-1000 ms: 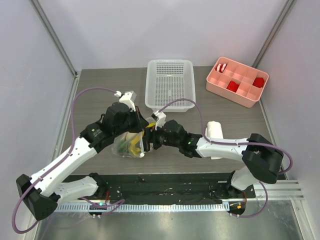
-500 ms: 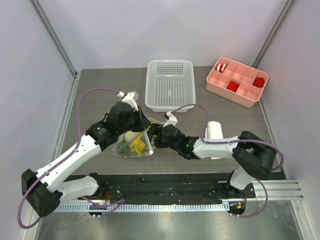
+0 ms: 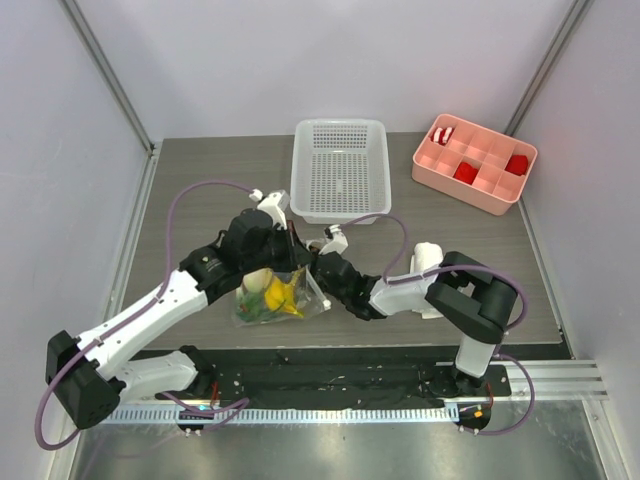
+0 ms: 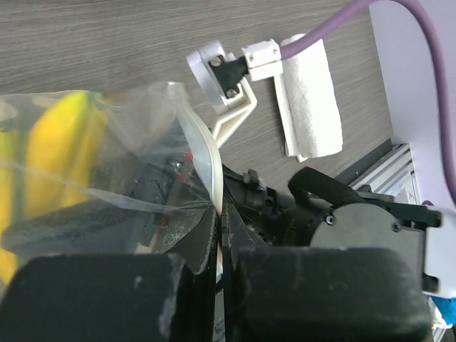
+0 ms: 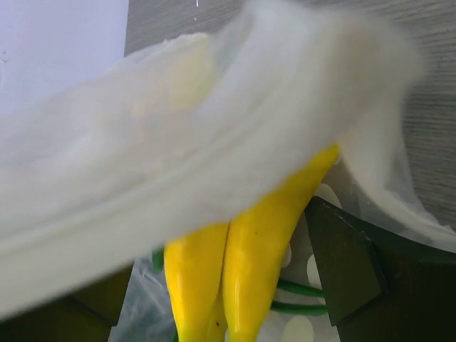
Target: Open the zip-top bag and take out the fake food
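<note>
The zip-top bag [image 3: 272, 298], clear with white dots, hangs from my left gripper [image 3: 284, 262]. In the left wrist view the left gripper [image 4: 218, 226] is shut on the bag's [image 4: 107, 164] zip edge, and a yellow banana bunch [image 4: 57, 146] shows through the film. My right gripper [image 3: 318, 273] is at the bag's mouth from the right. In the right wrist view the right gripper [image 5: 228, 288] stands open inside the bag, its fingers [image 5: 349, 274] on either side of the fake food: the banana bunch [image 5: 263, 249] with green stems [image 5: 303, 298] behind. The blurred zip strip [image 5: 214, 142] crosses the top.
A white mesh basket [image 3: 340, 170] stands behind the arms. A pink divided tray [image 3: 490, 190] with red blocks sits at the back right. A rolled white cloth [image 3: 428, 260] lies beside the right arm, seen also in the left wrist view as the cloth [image 4: 310, 96].
My right gripper has opened wider and moved down into the bag's mouth. The left arm has carried the bag slightly right and lower.
</note>
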Motion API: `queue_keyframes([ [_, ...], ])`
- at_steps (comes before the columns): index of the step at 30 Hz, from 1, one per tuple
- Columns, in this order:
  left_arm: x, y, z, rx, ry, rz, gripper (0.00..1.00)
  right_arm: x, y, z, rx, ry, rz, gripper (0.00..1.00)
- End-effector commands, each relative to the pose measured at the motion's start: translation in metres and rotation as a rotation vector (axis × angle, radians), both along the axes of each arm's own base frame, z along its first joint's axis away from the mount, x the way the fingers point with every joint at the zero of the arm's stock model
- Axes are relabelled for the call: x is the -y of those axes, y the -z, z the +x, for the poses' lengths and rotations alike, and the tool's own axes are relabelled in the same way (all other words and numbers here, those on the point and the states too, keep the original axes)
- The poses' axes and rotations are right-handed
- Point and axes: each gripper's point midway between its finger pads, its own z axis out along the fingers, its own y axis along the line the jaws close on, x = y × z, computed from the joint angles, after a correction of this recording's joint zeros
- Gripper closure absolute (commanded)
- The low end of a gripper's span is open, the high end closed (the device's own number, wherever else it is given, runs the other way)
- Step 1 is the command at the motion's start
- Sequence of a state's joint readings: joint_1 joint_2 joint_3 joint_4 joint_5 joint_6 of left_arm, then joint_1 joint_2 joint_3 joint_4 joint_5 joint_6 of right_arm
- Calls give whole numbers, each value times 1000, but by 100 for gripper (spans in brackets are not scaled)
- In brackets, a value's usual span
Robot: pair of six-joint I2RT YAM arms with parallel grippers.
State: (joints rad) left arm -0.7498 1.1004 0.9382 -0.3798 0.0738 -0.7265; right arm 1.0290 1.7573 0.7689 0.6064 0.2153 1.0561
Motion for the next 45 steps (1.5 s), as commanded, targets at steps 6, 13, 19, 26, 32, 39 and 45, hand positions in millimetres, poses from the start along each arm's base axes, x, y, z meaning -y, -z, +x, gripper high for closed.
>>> queue_keyframes([
  [6,19,-16,-10,28,71,-85,99,-12,-44,32,197,95,190,7],
  [13,3,-15,-9,54,25,-46,99,-4,-42,30,251,86,168,45],
  [19,-13,-19,-2,84,-64,-18,100,-3,-48,23,286,50,191,82],
  [26,-33,-34,19,161,-196,31,100,-7,-53,-5,329,-57,183,97],
  [32,-49,-38,37,210,-268,160,100,0,-46,-36,363,-132,99,99],
  [39,-66,-38,36,232,-315,199,100,17,-51,-52,507,-192,28,99],
  [45,-76,-22,26,214,-304,235,100,33,-71,-48,554,-145,17,99],
])
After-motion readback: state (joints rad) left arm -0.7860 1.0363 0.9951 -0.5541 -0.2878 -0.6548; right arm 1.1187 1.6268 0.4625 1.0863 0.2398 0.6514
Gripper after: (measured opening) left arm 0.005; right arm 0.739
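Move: The right hand is wide open inside the bag's mouth; the bananas' middle lies about 6 cm back, 4 cm left and 4 cm below it. From there the pale vegetables are roughly 14 cm left and 8 cm back, and the white basket about 23 cm ahead and 8 cm right. The left hand pinches the rim, with the bananas some 7 cm back, 3 cm left and 10 cm below it. Right fingers close on the bananas and draw back about 6 cm, rising, while left carries the rim leftward. ##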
